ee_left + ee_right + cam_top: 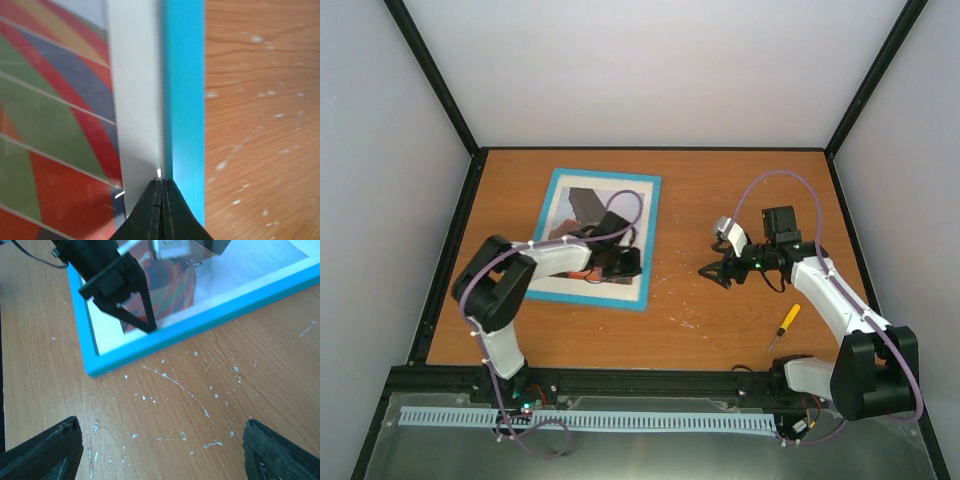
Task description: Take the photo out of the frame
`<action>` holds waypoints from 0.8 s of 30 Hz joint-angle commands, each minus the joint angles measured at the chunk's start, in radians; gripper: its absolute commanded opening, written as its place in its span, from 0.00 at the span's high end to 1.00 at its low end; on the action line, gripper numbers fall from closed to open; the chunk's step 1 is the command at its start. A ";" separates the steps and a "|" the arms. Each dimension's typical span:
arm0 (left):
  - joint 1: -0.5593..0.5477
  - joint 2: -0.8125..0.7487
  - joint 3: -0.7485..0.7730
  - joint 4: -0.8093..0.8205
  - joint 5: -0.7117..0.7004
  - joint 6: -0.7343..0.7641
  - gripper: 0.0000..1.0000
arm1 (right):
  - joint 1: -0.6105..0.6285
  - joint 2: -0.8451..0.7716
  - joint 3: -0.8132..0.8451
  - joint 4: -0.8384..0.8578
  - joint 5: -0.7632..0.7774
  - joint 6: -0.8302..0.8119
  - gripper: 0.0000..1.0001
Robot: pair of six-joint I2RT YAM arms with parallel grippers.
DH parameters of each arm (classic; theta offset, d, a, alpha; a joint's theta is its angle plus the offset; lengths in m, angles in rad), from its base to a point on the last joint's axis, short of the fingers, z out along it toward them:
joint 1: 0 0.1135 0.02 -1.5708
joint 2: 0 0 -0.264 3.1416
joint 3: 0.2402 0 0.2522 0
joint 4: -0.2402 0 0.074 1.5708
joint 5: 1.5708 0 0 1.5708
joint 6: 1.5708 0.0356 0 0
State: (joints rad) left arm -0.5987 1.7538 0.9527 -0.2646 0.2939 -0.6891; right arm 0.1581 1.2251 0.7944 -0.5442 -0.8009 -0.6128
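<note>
The frame [653, 230] lies flat and face up on the left half of the table, its light-blue border [185, 100] around the photo [50, 125], a print with red, green and blue bands and a white margin. My left gripper [161, 182] is shut, its tip pressed down at the seam between the white margin and the border's inner edge, near the frame's near right corner. Nothing shows between its fingers. The right wrist view shows that same tip [150, 329] on the frame [200, 325]. My right gripper [161, 437] hangs open over bare wood to the right of the frame [715, 270].
A small yellow-handled screwdriver [785, 325] lies on the table near the right arm's base. The wooden tabletop [190, 390] is scratched with white flecks. Black cage posts and pale walls close in the table's sides and back.
</note>
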 commanded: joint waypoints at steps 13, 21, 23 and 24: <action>0.226 -0.111 0.177 -0.129 -0.230 0.138 0.34 | 0.008 0.068 0.054 0.020 0.023 0.110 0.14; 0.490 -0.135 -0.001 -0.045 -0.160 0.052 0.27 | 0.008 0.141 0.096 0.001 0.065 0.194 0.16; 0.511 -0.122 -0.028 -0.032 -0.163 0.044 0.23 | 0.008 0.148 0.095 0.001 0.054 0.194 0.16; 0.517 -0.117 -0.038 -0.027 -0.166 0.042 0.22 | 0.008 0.151 0.095 0.001 0.048 0.194 0.16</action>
State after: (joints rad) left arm -0.1032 1.6207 0.9440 -0.3298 0.1055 -0.6117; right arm 0.1581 1.3655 0.8726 -0.5438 -0.7471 -0.4423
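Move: The frame's left bar, the next place to go, has its middle about 27 cm to the left of the left hand and 9 cm farther out, about 1 cm below it. The shut fingertips already stand at the inner edge of the frame's right bar, only 1 cm to their right; the photo's middle is about 13 cm left and 8 cm ahead. From the right hand the left bar lies some 45 cm left, 10 cm ahead, 13 cm lower. The frame's right bar is still pushed to the right by the left hand's shut fingertips, which travel about 5 cm; they then come off it, rise and open to about three quarters while swinging forward and some 25 cm left over the photo, and finally sink towards the left bar. The right hand, fingers open, eases about 3 cm forward and slightly down, tipping. ##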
